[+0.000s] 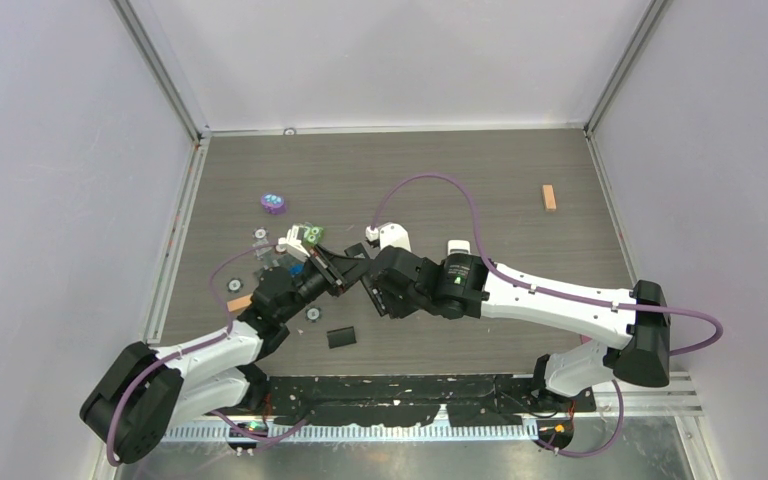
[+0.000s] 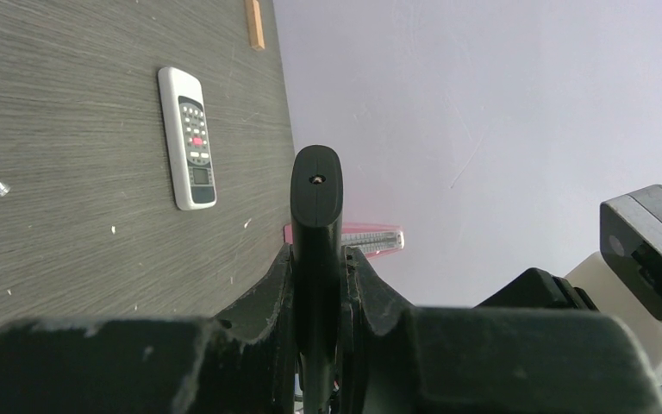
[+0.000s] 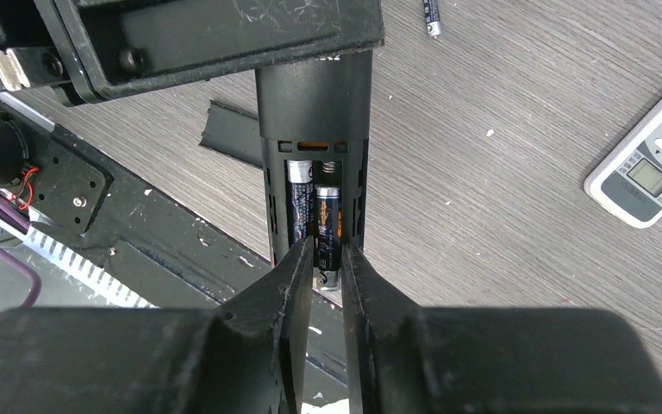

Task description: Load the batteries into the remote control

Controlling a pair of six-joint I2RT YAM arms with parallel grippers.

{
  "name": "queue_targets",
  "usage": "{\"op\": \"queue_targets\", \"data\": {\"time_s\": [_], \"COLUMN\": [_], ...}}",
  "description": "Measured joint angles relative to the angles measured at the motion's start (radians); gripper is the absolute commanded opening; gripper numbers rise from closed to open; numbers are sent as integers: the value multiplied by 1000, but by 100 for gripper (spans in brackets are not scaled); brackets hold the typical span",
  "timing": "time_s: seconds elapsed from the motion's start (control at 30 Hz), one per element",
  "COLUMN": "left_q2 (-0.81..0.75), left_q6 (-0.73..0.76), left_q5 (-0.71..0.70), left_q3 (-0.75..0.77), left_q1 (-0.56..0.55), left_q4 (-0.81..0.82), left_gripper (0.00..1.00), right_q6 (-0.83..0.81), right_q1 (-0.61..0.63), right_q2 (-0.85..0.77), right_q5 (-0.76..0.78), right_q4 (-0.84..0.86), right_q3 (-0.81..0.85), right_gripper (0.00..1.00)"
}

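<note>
My left gripper (image 2: 317, 259) is shut on the black remote control (image 2: 316, 198) and holds it edge-up above the table. In the right wrist view the remote control (image 3: 315, 103) shows its open compartment with two batteries: one (image 3: 299, 203) lies seated on the left. The other battery (image 3: 328, 220) has its silvery near end sticking out past the compartment. My right gripper (image 3: 327, 259) stands narrowly open, with a finger on each side of that end. Both grippers meet at mid-table (image 1: 360, 280). A loose battery (image 3: 431, 15) lies on the table beyond.
A white remote (image 3: 651, 164) lies face up to the right. The black battery cover (image 1: 341, 338) lies near the front rail. A wooden block (image 1: 549, 197) sits at the far right, and a purple disc (image 1: 273, 204) and small round pieces at the left.
</note>
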Motion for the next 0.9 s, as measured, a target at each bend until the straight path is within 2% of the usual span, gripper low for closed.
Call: {"op": "queue_targets", "data": {"time_s": [0.1, 0.23, 0.4, 0.57, 0.8, 0.9], "left_q2": [0, 0, 0, -9, -53, -78], "left_q6": [0, -1, -21, -92, -305, -394], "left_q5": [0, 0, 0, 0, 13, 14], "left_q3": [-1, -1, -9, -11, -9, 5], "left_q1": [0, 0, 0, 0, -9, -22], "left_q4": [2, 5, 8, 12, 5, -19], "left_gripper": [0, 0, 0, 0, 0, 0], "right_q6": [2, 19, 60, 114, 213, 228], "right_q1": [0, 0, 0, 0, 0, 0], "right_q2": [0, -1, -66, -235, -480, -527], "right_q5": [1, 6, 22, 43, 69, 68], "right_q4": [-1, -3, -1, 63, 233, 305], "right_q3": [0, 0, -2, -59, -274, -332], "right_gripper": [31, 51, 57, 63, 64, 64]}}
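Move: Right hand: its fingertips are on the lower end of the second battery in the black remote's open compartment, the battery's middle about 2 cm ahead and 1 cm left. A loose battery lies roughly 5 cm ahead, 2 cm left; the battery cover 9 cm back, 10 cm left; the white remote 7 cm ahead, 17 cm right, all some 14 cm lower. Left hand: the second battery is about 6 cm back, 3 cm right and slightly below. The right fingertips come free of the second battery, opening from a narrow gap to well apart, and that hand climbs about 8 cm, then also drifts some 4 cm right, its fingers swinging from steeply down to point more leftward. The left hand keeps its grip on the black remote and late on lifts it about 3 cm, rolling it some 20 degrees so the battery end tips up. ##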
